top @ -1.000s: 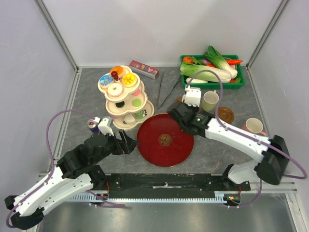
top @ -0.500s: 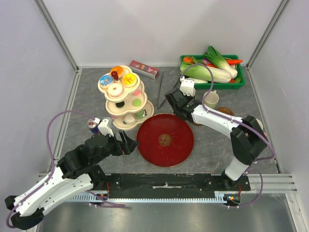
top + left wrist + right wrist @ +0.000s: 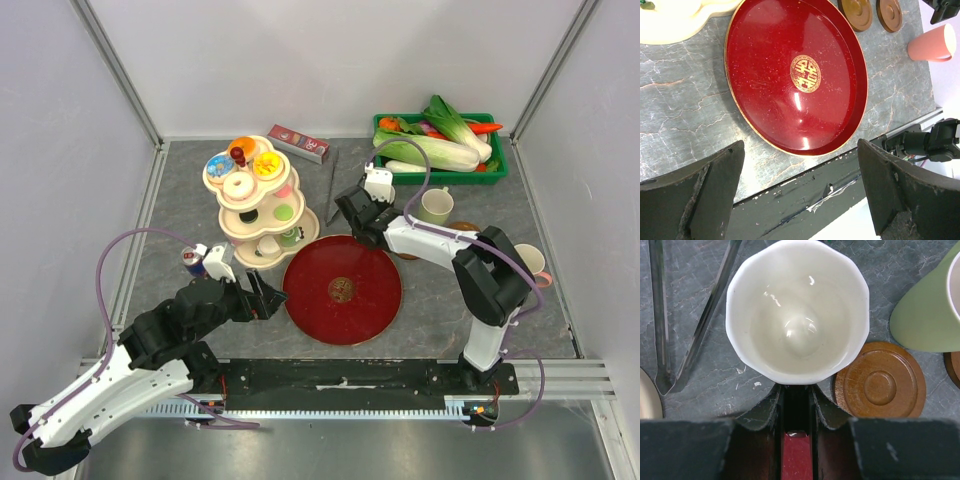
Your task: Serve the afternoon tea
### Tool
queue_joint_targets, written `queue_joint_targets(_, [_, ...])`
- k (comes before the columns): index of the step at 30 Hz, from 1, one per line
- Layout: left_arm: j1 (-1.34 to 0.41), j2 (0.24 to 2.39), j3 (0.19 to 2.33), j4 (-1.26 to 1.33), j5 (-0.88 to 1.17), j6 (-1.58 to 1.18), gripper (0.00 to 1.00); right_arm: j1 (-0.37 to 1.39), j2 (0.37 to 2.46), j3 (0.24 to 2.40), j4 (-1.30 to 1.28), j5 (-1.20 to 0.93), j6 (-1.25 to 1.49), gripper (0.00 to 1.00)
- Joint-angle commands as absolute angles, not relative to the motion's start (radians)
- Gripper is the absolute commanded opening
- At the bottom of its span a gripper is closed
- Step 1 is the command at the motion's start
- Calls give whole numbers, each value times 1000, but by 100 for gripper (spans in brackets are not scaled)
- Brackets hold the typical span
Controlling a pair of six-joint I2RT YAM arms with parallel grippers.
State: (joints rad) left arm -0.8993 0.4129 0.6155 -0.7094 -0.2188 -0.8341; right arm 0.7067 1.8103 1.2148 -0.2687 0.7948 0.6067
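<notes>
Seen from above in the right wrist view, a white mug [image 3: 797, 310] fills the frame, and my right gripper [image 3: 796, 395] is shut on its near side, fingers close together. A round brown coaster [image 3: 880, 386] lies just right of it, with the pale green mug [image 3: 927, 315] beyond. In the top view the right gripper [image 3: 355, 212] hovers past the far rim of the red tray [image 3: 343, 290]; the white mug is hidden under it. My left gripper [image 3: 262, 297] is open and holds nothing, beside the tray's left rim. The tiered stand [image 3: 255, 195] holds small colourful sweets.
Metal tongs [image 3: 695, 335] lie left of the white mug. A pink mug [image 3: 528, 262] stands at the right. The green crate [image 3: 440, 150] of vegetables sits at the back right, a small can [image 3: 194, 260] by the left arm, a flat box [image 3: 298, 143] behind the stand.
My right gripper has swung from the tray's far-right rim back and left, toward the tongs, still shut. The left jaws widened a little; the left arm stayed put.
</notes>
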Motion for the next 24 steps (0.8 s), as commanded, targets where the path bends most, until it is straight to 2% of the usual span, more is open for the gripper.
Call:
queue_joint_targets(1, [-905, 419, 614, -700, -241, -864, 99, 701, 1812, 1246, -192, 847, 644, 6])
queue_joint_targets(4, [-905, 417, 615, -699, -241, -864, 99, 699, 1810, 1238, -193, 844, 663, 16])
queue_joint_targets(9, [-905, 419, 615, -701, -242, -864, 99, 701, 1786, 1226, -202, 841, 695, 39])
queue_joint_targets(14, [-905, 417, 617, -701, -245, -864, 99, 701, 1760, 1241, -239, 845, 706, 69])
queue_joint_targets(16, [-907, 417, 615, -701, -245, -864, 99, 701, 1746, 1250, -258, 850, 704, 78])
queue_joint_targets(23, [-905, 417, 617, -703, -247, -864, 99, 700, 1648, 1256, -285, 798, 592, 98])
queue_joint_targets(24, [-904, 417, 617, -703, -247, -864, 99, 701, 1632, 1256, -296, 792, 568, 98])
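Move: The right hand already has the white cup pinched by its black handle. The coaster it goes on lies some 5 cm ahead, 2 cm right and 4 cm below. At about that depth, a second coaster sits roughly 9 cm right and 1 cm ahead, and the red tray's middle 14 cm back and 7 cm left. The green mug stands 15 cm right and 5 cm ahead. From the left hand the cup's coaster is about 30 cm ahead, 23 cm right and 13 cm down. Keep the right hand low at the cup's handle, easing no more than half a centimetre forward with a slight roll of about 5 degrees, left side rising. Spread the fingers from their narrow grip to nearly wide open so the handle comes free, then lift the hand about 3.5 cm, clear of the cup. ##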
